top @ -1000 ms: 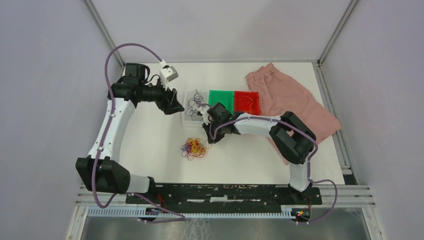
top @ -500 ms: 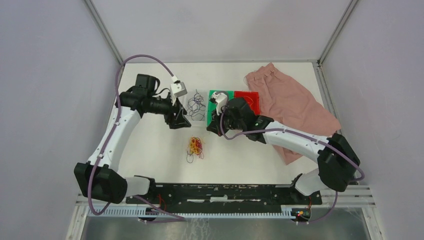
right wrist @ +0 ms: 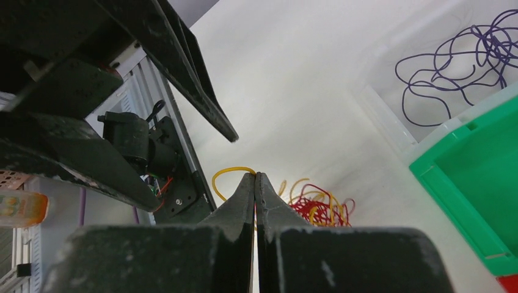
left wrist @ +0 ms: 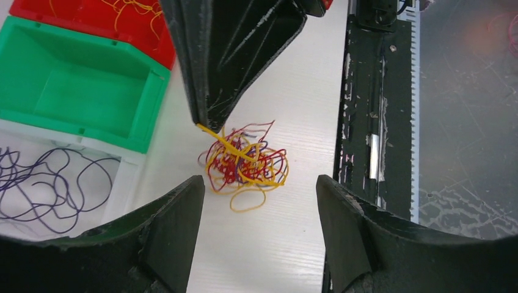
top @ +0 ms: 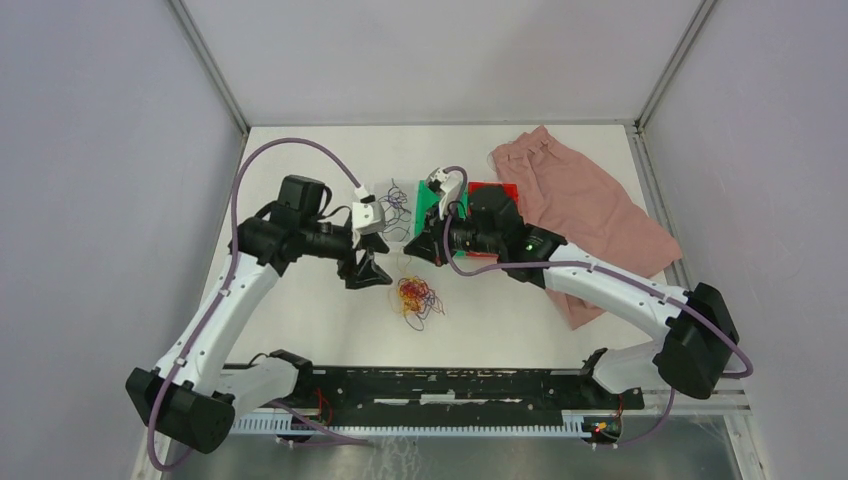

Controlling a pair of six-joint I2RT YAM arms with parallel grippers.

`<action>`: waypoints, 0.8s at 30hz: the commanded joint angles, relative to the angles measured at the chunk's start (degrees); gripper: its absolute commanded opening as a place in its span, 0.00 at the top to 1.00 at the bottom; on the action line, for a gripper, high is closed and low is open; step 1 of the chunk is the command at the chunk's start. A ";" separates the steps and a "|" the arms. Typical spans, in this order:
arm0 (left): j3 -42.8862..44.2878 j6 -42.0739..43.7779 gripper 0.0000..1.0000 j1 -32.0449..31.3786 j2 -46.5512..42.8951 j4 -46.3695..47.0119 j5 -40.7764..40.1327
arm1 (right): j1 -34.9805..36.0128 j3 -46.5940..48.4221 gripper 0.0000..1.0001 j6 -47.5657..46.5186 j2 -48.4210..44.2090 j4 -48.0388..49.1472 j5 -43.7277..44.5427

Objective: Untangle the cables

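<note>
A tangle of thin red, yellow and purple cables [top: 413, 297] lies on the white table between my two grippers. My right gripper [top: 428, 250] is shut on a yellow strand that runs down into the tangle [left wrist: 247, 165]. The right wrist view shows that strand looping out of the closed tips [right wrist: 255, 176], with the red and yellow tangle [right wrist: 317, 204] just beyond. Whether the tangle is off the table I cannot tell. My left gripper [top: 368, 272] stands open just left of the tangle, its fingers [left wrist: 183, 207] wide apart with nothing between them.
Behind the tangle stand three trays in a row. The clear tray [top: 378, 192] holds loose purple cables [left wrist: 43, 177], the green tray [left wrist: 91, 131] holds nothing, and the red tray [top: 497, 190] holds some yellow strands. A pink cloth [top: 590, 210] lies at the back right. The black base rail [top: 430, 385] runs along the near edge.
My right gripper has risen with the yellow strand. The left gripper has come forward from the clear tray to beside the tangle. The tangle has shifted slightly right.
</note>
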 commanded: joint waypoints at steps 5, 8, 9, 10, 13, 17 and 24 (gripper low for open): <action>-7.11 -16.15 0.24 -3.93 -5.19 15.45 1.29 | 4.35 7.44 1.00 -2.94 -3.11 -8.99 8.21; -7.72 -20.93 0.24 -4.32 -4.82 18.11 1.11 | 7.02 9.62 1.00 -5.50 -3.08 -13.98 15.02; -7.99 -22.17 0.24 -4.34 -4.94 18.89 1.14 | 7.84 10.21 1.00 -6.16 -2.96 -15.41 17.01; -8.32 -23.34 0.24 -4.42 -5.12 19.89 1.04 | 8.48 10.56 1.00 -6.49 -3.04 -16.51 18.86; -9.72 -25.94 0.31 -4.63 -5.60 22.42 -1.74 | 10.15 11.02 1.00 -6.38 -3.52 -18.32 22.09; -9.96 -21.84 0.56 -4.71 -5.11 20.05 -3.43 | 10.67 10.40 1.00 -4.58 -5.06 -18.99 23.24; -10.51 -21.99 0.73 -4.86 -4.53 22.33 -3.75 | 10.81 8.36 1.00 -0.71 -7.02 -18.32 19.49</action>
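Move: The yellow cable, pinched in the shut right fingers, has its free stretch about 3 cm ahead, 2 cm right and 2 cm below the open left hand. The main tangle is roughly 3 cm ahead, 6 cm right and 22 cm below; the clear box lies some 22 cm ahead, 1 cm left and 22 cm below. From the right hand that yellow stretch is about 2 cm left and 3 cm below, neither ahead nor back. Left hand eases 2 cm right, closing around the yellow cable the right, still pinching, draws back 3 cm. ##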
